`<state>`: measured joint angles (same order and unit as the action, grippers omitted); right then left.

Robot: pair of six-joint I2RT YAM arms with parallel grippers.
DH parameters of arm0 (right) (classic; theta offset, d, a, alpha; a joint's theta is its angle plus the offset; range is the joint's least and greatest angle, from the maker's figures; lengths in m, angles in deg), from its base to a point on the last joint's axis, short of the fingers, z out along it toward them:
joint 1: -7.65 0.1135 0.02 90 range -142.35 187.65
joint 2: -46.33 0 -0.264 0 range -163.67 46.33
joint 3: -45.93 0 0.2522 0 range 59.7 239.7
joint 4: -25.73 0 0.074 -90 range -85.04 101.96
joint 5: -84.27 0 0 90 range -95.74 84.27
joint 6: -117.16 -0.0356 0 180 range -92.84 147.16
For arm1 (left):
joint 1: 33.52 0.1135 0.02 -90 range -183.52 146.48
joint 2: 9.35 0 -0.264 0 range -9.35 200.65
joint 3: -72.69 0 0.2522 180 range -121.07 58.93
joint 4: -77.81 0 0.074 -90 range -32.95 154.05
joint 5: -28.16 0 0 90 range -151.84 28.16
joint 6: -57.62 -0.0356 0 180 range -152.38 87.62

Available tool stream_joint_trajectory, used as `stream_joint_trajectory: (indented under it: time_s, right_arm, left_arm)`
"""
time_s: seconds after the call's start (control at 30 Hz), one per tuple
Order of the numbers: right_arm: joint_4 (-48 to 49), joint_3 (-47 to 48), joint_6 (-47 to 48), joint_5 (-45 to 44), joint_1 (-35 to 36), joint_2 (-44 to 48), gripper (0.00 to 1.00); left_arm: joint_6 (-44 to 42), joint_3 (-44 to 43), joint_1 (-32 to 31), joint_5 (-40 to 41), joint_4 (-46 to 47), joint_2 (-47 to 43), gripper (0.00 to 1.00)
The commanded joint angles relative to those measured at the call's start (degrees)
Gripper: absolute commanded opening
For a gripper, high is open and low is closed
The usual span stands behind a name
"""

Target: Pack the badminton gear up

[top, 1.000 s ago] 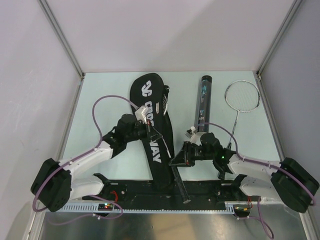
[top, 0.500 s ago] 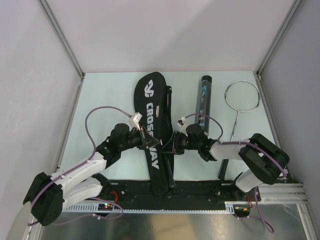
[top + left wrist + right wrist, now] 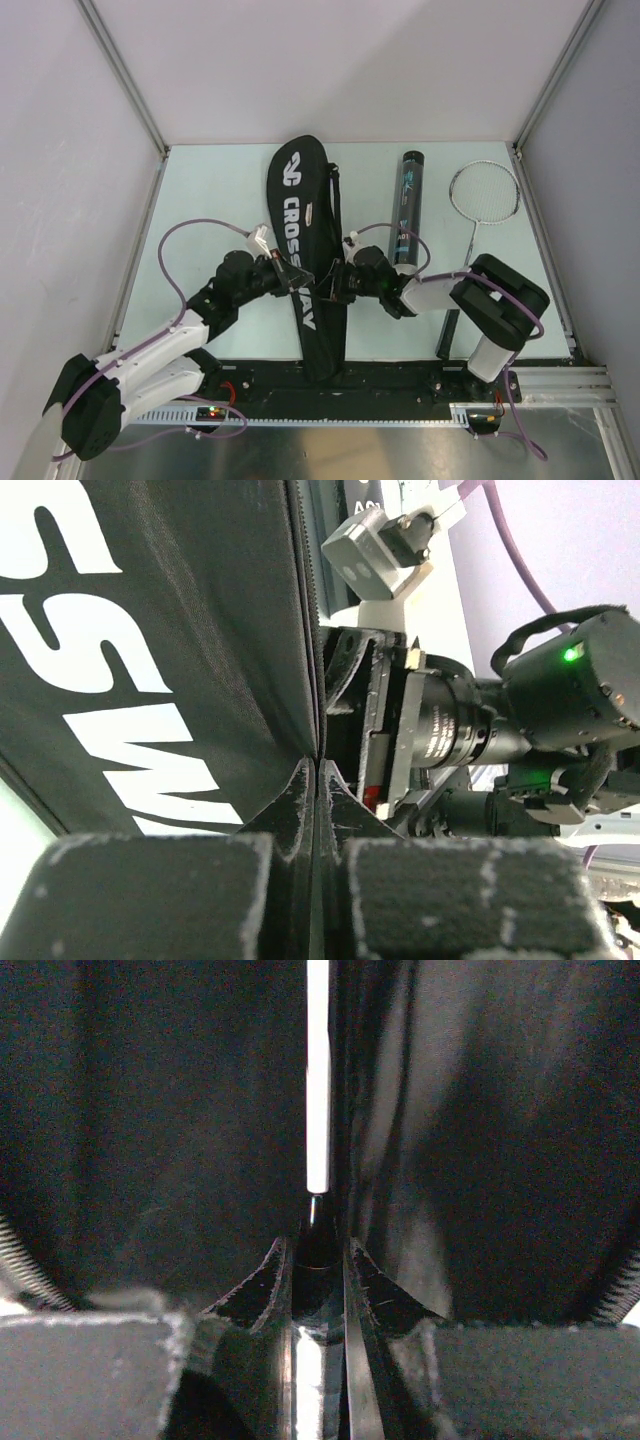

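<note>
The black white-lettered racket bag [image 3: 300, 215] lies lengthwise in mid table. My left gripper [image 3: 296, 272] is shut on the edge of its opening; in the left wrist view the bag's fabric [image 3: 150, 630] runs between the shut pads of that gripper [image 3: 316, 780]. My right gripper [image 3: 338, 283] is shut on the black handle of a racket [image 3: 317, 1080], whose silver shaft points into the dark inside of the bag [image 3: 150, 1110]; the gripper [image 3: 318, 1255] sits at the bag's mouth. A second silver racket [image 3: 485, 190] lies at the right. The black tube [image 3: 409, 205] lies between bag and racket.
The second racket's black handle [image 3: 447, 335] reaches toward the right arm's base. Metal posts and grey walls [image 3: 120, 80] close in the table on three sides. The black base rail [image 3: 330, 385] runs along the near edge.
The right gripper has moved away from its base and closer to the left one. The racket has slid farther into the bag, its handle no longer sticking out near the rail. The bag has shifted toward the back.
</note>
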<state>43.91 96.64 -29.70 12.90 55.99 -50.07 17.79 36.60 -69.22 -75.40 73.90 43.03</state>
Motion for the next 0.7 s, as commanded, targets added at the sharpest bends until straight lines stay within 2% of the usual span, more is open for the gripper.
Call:
stream_joint_trajectory:
  time_s: [0.0, 0.2, 0.3, 0.4, 0.53, 0.67]
  right_arm:
    - [4.6, 3.0, 0.9, -13.3, 1.1, -2.8, 0.0]
    - [6.3, 4.1, 1.3, -15.7, 3.7, -6.9, 0.0]
    - [6.3, 4.3, 1.8, -16.9, 5.3, -7.8, 0.0]
    - [5.8, 4.8, 2.1, -17.7, 6.4, -8.1, 0.0]
    - [4.9, 5.0, 2.6, -18.5, 6.8, -7.9, 0.0]
    - [3.4, 5.5, 3.5, -20.3, 7.4, -7.4, 0.0]
  left_arm:
    - [4.0, 0.5, -0.7, -2.5, 3.2, -1.4, 0.0]
    - [1.9, 0.7, -0.7, -0.1, 2.8, -0.7, 0.01]
    - [-0.9, 0.1, -0.7, 2.6, 0.4, 0.4, 0.21]
    - [-3.9, -0.6, -0.7, 5.9, -1.7, 2.6, 0.36]
    - [-7.8, -2.2, -0.7, 7.5, -2.8, 7.3, 0.45]
    - [-9.6, -4.2, -1.2, 8.0, -3.0, 11.1, 0.5]
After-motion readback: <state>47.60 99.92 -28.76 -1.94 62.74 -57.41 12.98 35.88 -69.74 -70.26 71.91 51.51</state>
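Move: The right hand holds the racket's grip at the bag's open side; the bag's middle lies about 12 cm ahead, 4 cm left and 4 cm below. The shuttlecock tube is some 28 cm ahead and 23 cm right, the spare racket roughly 15 cm ahead and 40 cm right, both around 4 cm lower. From the left hand, shut on the zip edge, the bag's middle is about 11 cm ahead, straight in line, and 9 cm below. Still gripping the racket, the right hand first sinks about 3 cm and then carries it some 2.5 cm to the left, farther in under the bag's raised zip edge, turning slightly clockwise before it stops. The left hand hardly moves at first with its pinch on the zip edge, then opens its fingers to about half, letting the edge go, and drops about 5 cm towards the bag with its left side rolling up some 10 degrees. ##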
